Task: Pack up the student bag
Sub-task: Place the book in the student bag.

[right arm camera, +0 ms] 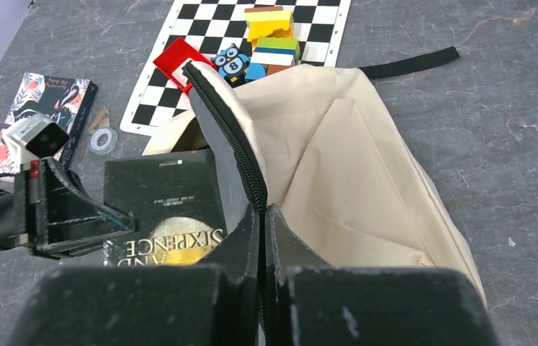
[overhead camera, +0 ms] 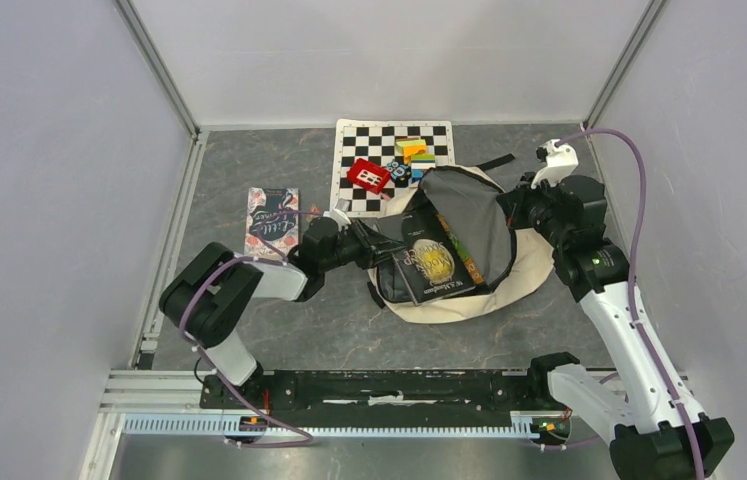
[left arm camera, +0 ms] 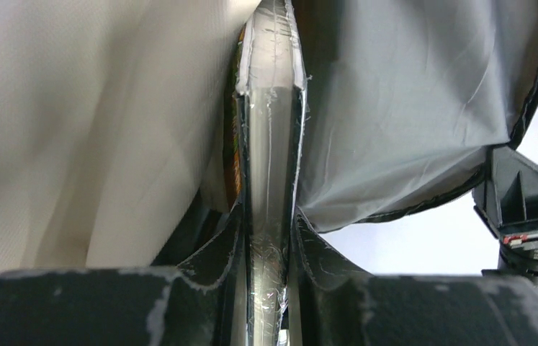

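The student bag [overhead camera: 494, 290] lies in the middle of the table, cream outside with its grey-lined flap [overhead camera: 469, 215] lifted. My right gripper [overhead camera: 511, 208] is shut on the flap's black zipper edge [right arm camera: 237, 151] and holds the flap up; in the right wrist view its jaws [right arm camera: 262, 213] pinch the zipper. My left gripper [overhead camera: 374, 245] is shut on a black book [overhead camera: 434, 262] that lies partly inside the bag's mouth. The left wrist view shows that book edge-on [left arm camera: 269, 144] between the fingers [left arm camera: 201, 252], cream fabric [left arm camera: 71, 130] to the left and grey lining [left arm camera: 395, 108] to the right.
A flamingo-cover book [overhead camera: 272, 220] lies to the left, with a tape roll [right arm camera: 102, 140] near it. Behind the bag is a chessboard mat [overhead camera: 354, 150] carrying a red piece [overhead camera: 368, 176], an owl tag [right arm camera: 231, 61] and coloured blocks [overhead camera: 414, 152]. A black strap [right arm camera: 410, 63] trails out at the back.
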`<control>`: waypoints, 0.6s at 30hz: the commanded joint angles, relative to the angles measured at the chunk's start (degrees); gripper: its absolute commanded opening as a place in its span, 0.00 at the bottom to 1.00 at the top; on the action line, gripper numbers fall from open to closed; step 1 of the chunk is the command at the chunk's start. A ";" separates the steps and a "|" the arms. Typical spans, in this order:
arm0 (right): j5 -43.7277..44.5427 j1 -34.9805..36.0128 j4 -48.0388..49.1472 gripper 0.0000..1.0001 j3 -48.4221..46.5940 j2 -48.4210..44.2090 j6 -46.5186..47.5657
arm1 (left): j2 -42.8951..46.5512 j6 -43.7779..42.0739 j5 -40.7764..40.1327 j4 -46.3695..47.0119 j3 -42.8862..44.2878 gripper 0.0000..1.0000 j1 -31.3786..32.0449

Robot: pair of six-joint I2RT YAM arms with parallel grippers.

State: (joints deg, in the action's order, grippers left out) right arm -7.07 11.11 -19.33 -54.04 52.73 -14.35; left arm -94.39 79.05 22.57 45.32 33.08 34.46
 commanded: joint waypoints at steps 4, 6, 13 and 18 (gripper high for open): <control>0.72 -0.33 5.82 0.00 -1.45 -2.67 -0.30 | -4.68 6.25 -3.10 13.71 8.36 0.02 1.00; 0.68 -0.26 5.85 0.00 -0.86 -2.93 -0.29 | -6.21 5.88 -4.53 13.44 9.66 0.02 1.42; 0.28 -0.30 5.95 0.00 0.56 -2.90 -0.35 | -12.74 3.40 -8.12 13.02 14.33 0.02 4.61; -0.05 -0.31 6.22 0.00 1.35 -3.11 -0.44 | -15.61 0.59 -10.92 12.39 16.55 0.02 7.43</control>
State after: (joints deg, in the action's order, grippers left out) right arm -7.42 11.11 -18.87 -52.58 51.16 -14.35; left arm -109.54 81.32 14.61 49.78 45.58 39.66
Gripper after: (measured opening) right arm 0.013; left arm 0.245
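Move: Some 10 cm to the right of the left hand, about 1 cm nearer the base and 7 cm lower, lies the middle of the bag's open compartment. The orange book already inside lies about 13 cm right and 1 cm back of this hand, and the red block on the chessboard roughly 13 cm ahead and 6 cm left. From the right hand, the compartment is about 10 cm left, 4 cm back and 22 cm below. Carrying the dark book by its spine, the left hand sweeps about 5.5 cm right and 4 cm forward, deeper into the bag's mouth. It stays nearly level at first, then dips some 2 cm as the forward travel stops. The wrist barely turns and the grip holds; the right hand stays put, still pinching the bag's rim to keep it open. ##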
